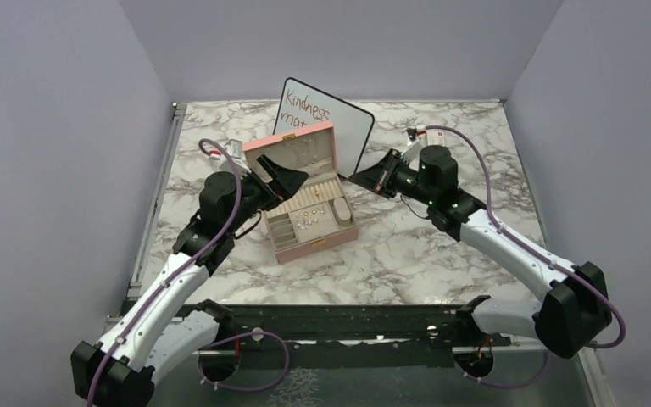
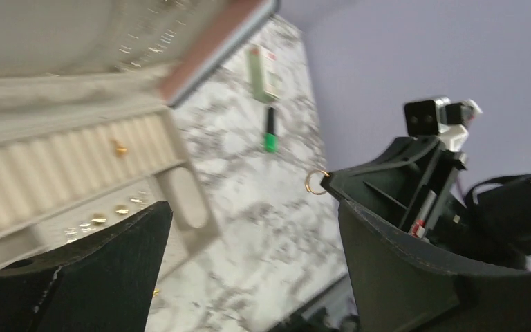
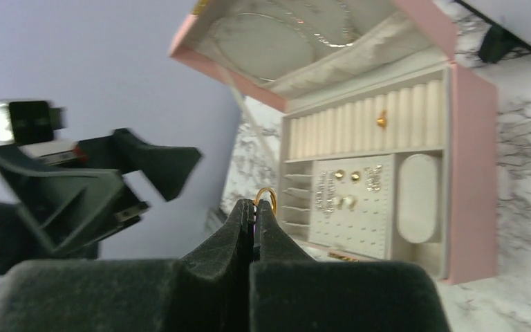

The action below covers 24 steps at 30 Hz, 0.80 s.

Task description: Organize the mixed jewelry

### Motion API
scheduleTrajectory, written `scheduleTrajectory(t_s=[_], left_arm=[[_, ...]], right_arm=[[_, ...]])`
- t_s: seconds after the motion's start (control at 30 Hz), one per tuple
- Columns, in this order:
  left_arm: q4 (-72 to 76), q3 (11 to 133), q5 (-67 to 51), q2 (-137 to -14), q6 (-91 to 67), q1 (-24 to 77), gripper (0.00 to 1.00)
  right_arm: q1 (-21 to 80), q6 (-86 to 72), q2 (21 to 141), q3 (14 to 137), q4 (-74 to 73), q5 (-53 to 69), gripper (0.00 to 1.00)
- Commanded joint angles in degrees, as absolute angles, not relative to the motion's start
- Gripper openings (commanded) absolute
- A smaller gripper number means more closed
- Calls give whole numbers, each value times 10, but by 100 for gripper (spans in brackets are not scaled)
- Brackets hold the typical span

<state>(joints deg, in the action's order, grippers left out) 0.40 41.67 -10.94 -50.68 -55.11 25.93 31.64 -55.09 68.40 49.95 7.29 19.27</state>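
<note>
A small gold ring (image 3: 265,196) is pinched at the tips of my right gripper (image 3: 256,207), which is shut on it in the air to the right of the open pink jewelry box (image 1: 314,242). The left wrist view shows the same ring (image 2: 316,182) at the tip of the right gripper (image 2: 332,185). My left gripper (image 2: 254,207) stands open with nothing between its fingers, above the box's left side (image 1: 284,178). More of the mixed jewelry sits in the box: a gold piece in the ring rolls (image 3: 382,121) and small studs on the pad (image 3: 346,177).
A whiteboard (image 1: 339,119) with handwriting leans behind the box. A green marker (image 2: 269,131) and a white-green packet (image 2: 261,69) lie on the marble table (image 1: 441,246) beyond it. A thin gold piece (image 3: 339,256) lies at the box's front edge. Purple walls enclose the table.
</note>
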Motion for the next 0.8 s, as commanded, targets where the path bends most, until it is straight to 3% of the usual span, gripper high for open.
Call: scheduleTrajectory(t_s=[0.0,0.3,0.77], left_arm=[[-148,454,113,-456,-408,258,92],[-103,426,238,-392,-280,258,92],[-90,403,248,-374,-271,257,92]], right_arm=[[326,-477,747,541,32,171,1],[383,-383,893,643,16,118,1],[419,-384,1023,695,46,91,1]])
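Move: The right hand holds a gold ring at its fingertips. The ring rolls lie about 7 cm ahead of it, 11 cm left and 18 cm below; the small gold ring already on them is some 8 cm ahead and 9 cm left. The earring pad is about 1 cm ahead and 9 cm left, and the oval pad 5 cm ahead and 2 cm left. From the left hand the rolls are about 5 cm ahead, 2 cm right and 19 cm lower. Down by about 12 cm, and left some 9 cm with a smaller reach forward, the right hand carries the gold ring towards the right-hand part of the ring rolls; its fingers stay shut and tip about 20 degrees further down. The left hand, empty and wide open throughout, swings about 13 cm left, clear of the box, rolling and turning counter-clockwise. ##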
